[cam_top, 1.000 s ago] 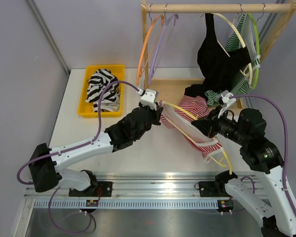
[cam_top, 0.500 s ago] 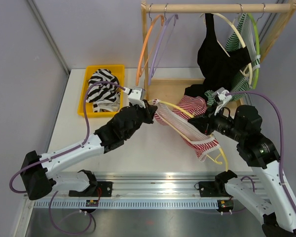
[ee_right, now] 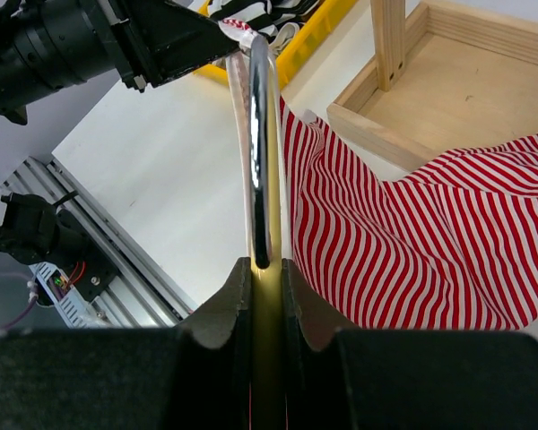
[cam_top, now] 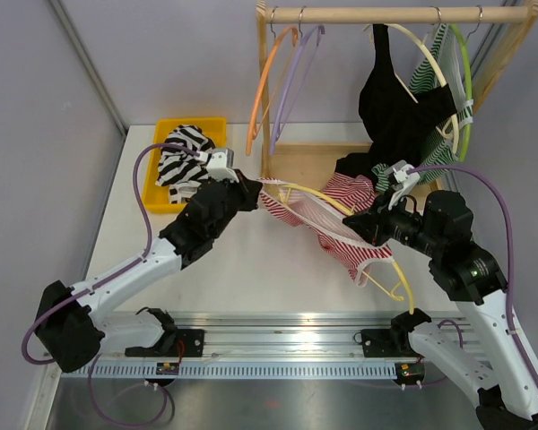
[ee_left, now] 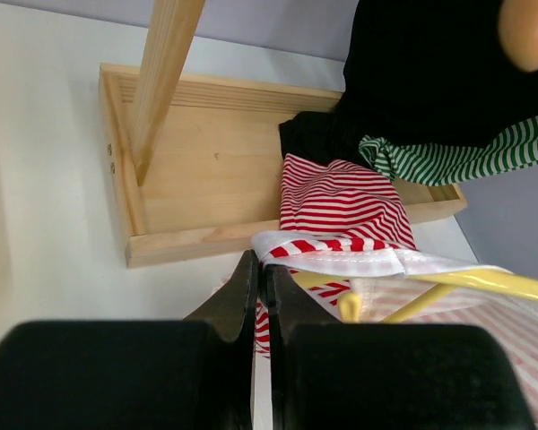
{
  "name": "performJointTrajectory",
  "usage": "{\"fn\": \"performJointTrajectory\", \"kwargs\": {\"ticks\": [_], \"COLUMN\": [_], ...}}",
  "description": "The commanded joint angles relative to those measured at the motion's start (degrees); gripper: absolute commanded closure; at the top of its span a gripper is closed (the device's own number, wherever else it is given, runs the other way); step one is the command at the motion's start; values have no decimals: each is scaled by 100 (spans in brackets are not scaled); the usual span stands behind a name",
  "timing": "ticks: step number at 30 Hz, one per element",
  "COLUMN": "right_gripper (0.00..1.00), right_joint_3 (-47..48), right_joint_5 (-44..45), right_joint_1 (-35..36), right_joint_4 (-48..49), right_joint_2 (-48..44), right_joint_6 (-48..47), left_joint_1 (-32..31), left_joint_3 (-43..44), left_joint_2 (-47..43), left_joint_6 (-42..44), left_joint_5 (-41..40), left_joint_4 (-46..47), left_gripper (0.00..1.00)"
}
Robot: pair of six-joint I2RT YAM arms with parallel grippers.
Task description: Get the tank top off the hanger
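The red-and-white striped tank top [cam_top: 341, 237] hangs stretched over a yellow hanger [cam_top: 405, 285] above the table's middle. My left gripper [cam_top: 254, 189] is shut on the top's white-edged hem at its left end; in the left wrist view the gripper [ee_left: 262, 269] pinches that fabric [ee_left: 341, 202] beside the hanger's yellow bar [ee_left: 484, 285]. My right gripper [cam_top: 366, 229] is shut on the hanger. In the right wrist view the jaws [ee_right: 266, 269] clamp the yellow bar [ee_right: 260, 161], with striped cloth [ee_right: 412, 242] draped to its right.
A yellow bin [cam_top: 158, 199] holding a black-and-white striped garment sits at the back left. The wooden rack's base tray [cam_top: 309, 161] is behind the tank top. On the rail hang a black top [cam_top: 399, 107], a green striped garment [cam_top: 439, 81], and empty orange [cam_top: 267, 90] and purple [cam_top: 291, 81] hangers.
My left gripper has drawn the tank top's hem left and back toward the yellow bin, pulling the cloth along the hanger. The right gripper has shifted only slightly with the hanger.
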Motion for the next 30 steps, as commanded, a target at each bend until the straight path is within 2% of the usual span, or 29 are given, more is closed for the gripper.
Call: {"fn": "performJointTrajectory", "kwargs": {"ticks": [1,4,8,14,19,25,27,30], "right_gripper": [100,100,100,100,100,100,100,100], "right_joint_3": [88,89,80,80,71,53,1,1], "right_joint_5": [128,93,93,75,101,285,373,592], "right_joint_1": [-11,7,16,24,16,24,24,24], "right_joint_4": [57,39,57,39,57,127,197,241], "right_joint_2": [-65,-82,-100,-153,-223,-328,-425,-495], "right_joint_6": [16,25,34,16,16,25,60,69], "left_joint_1": [66,66,128,321,506,506,471,139], "left_joint_3": [-91,-153,119,690,1025,534,262,-29], "left_joint_2": [-316,-501,-274,938,1818,1942,1881,1644], "left_joint_6": [-41,37,134,231,126,-111,-190,-34], "left_joint_5": [-344,-685,-853,-897,-528,-247,103,246], "left_joint_4": [170,153,-32,-59,-14,337,511,819], "left_gripper": [100,100,100,100,100,100,100,100]}}
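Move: The left hand already pinches the tank top's strap; the hanger's free end lies about 6 cm to its right, roughly level with it in reach and height. The rack base's near left corner is some 11 cm ahead, 1 cm right and 24 cm below; the yellow tray about 23 cm ahead, 22 cm left, equally low. From the right hand, gripping the hanger, that free end lies 12 cm ahead, 19 cm left, 6 cm lower. Still pinching the strap, the left hand sinks about 10 cm and forward; the right holds the hanger. ##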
